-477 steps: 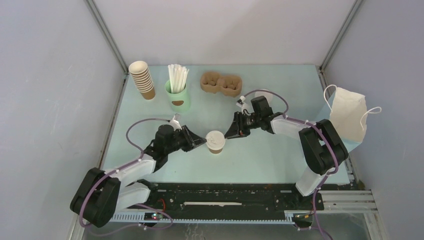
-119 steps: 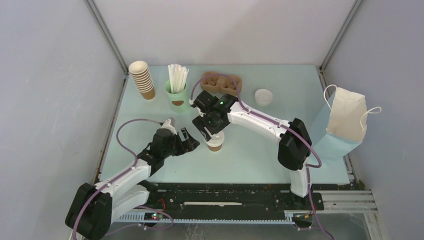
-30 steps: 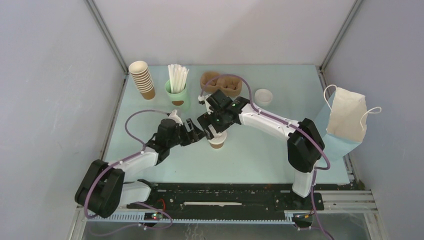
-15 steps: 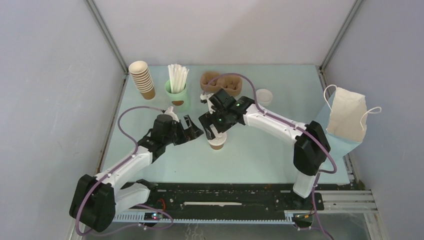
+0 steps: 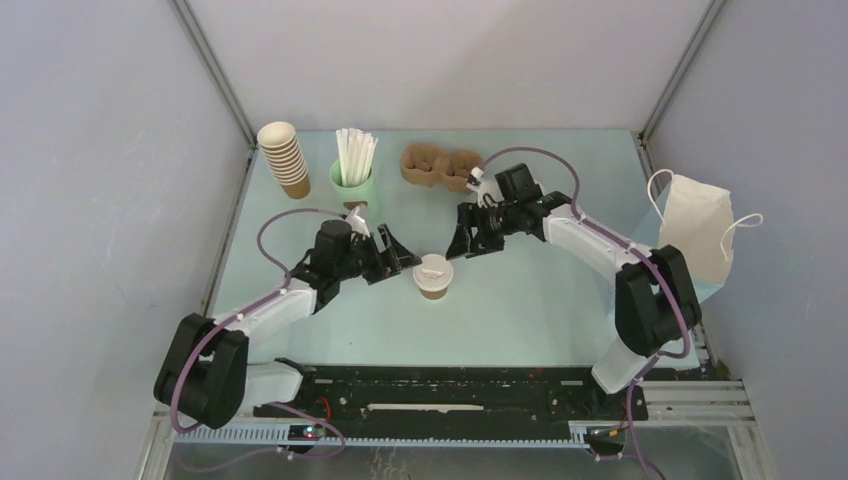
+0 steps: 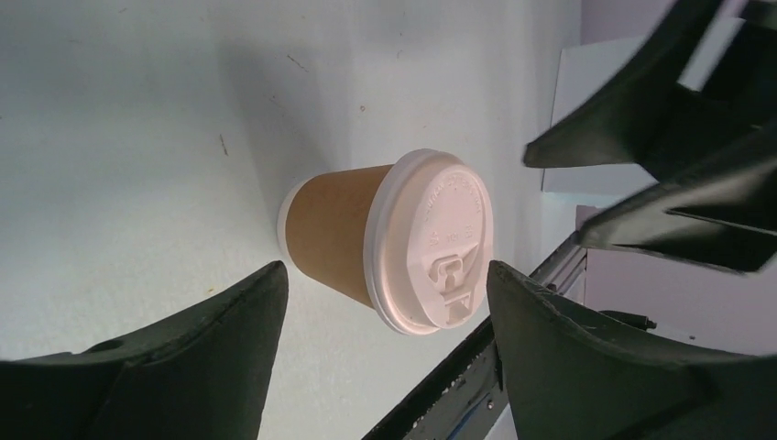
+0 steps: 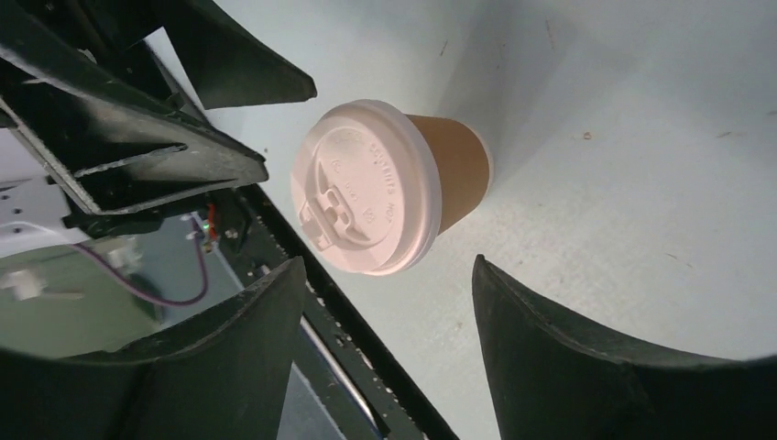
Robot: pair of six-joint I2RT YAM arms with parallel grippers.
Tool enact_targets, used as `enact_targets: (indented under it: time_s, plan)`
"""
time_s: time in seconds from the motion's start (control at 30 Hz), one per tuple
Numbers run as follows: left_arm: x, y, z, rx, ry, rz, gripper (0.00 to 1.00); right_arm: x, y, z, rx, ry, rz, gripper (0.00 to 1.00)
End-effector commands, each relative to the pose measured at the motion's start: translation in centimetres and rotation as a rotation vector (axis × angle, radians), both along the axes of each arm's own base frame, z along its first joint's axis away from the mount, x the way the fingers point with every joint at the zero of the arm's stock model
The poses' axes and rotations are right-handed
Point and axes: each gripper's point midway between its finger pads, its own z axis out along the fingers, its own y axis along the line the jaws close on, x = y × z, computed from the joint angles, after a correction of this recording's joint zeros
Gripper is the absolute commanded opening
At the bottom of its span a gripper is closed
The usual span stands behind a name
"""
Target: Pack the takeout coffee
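Observation:
The takeout coffee, a small brown paper cup with a white lid, stands upright on the pale green table. My left gripper is just left of it, open and empty. My right gripper is just behind and to the right of it, open and empty. Neither touches the cup. In the left wrist view the cup lies ahead of my open left gripper, beyond the fingertips. In the right wrist view the cup's lid lies ahead of my open right gripper. The brown pulp carrier sits at the back.
A tall stack of lidless brown cups stands at the back left. Beside it is a mint-green cup of white straws. A white paper bag with handles stands at the right edge. Grey walls close in both sides.
My right gripper has drawn back from over the cup to its right rear, uncovering the lid. My left gripper has stayed just left of the cup, shifting only a little.

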Motion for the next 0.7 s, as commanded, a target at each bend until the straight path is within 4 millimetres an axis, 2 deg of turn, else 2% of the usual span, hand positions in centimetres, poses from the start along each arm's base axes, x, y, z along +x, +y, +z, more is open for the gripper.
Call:
enact_targets:
  time_s: [0.0,0.17,0.4,0.67]
  plan:
    - [0.7,-1.0,1.1,-0.058,-0.043,-0.030,0.81,-0.5,1.8,0.7,0.247,0.114,0.073,0.74]
    - [0.6,-1.0,-0.8,-0.050,-0.014,-0.031,0.71,-0.1,2.3,-0.9,0.343,0.194,0.094,0.66]
    - [0.3,-0.6,-3.8,-0.021,0.033,-0.019,0.57,0.2,2.2,-3.5,0.341,0.256,0.066,0.55]
    - [-0.4,0.5,-6.3,0.037,0.073,0.019,0.52,0.3,1.5,-8.0,0.308,0.302,-0.011,0.42]
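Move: The lid on the cup is about 6 cm to the left hand's right, 1 cm back and 3 cm lower. From the right hand the lid lies some 6 cm to the left, 2 cm back and 6 cm below. The cup carrier is roughly 27 cm ahead of the right hand and 3 cm left, the spare lids 22 cm ahead and 17 cm right. The straw holder stands 18 cm ahead and 13 cm left of the left hand. Downward and slightly left goes the right hand, about 6 cm down, its wrist rolling and tipping some 25 degrees so the fingers come level with the lid's near edge. The left hand sinks about 2.5 cm, edging right towards the lid. Both grippers close partway from opposite sides, each bringing one finger over the lid top and the other beside the cup under the rim. ##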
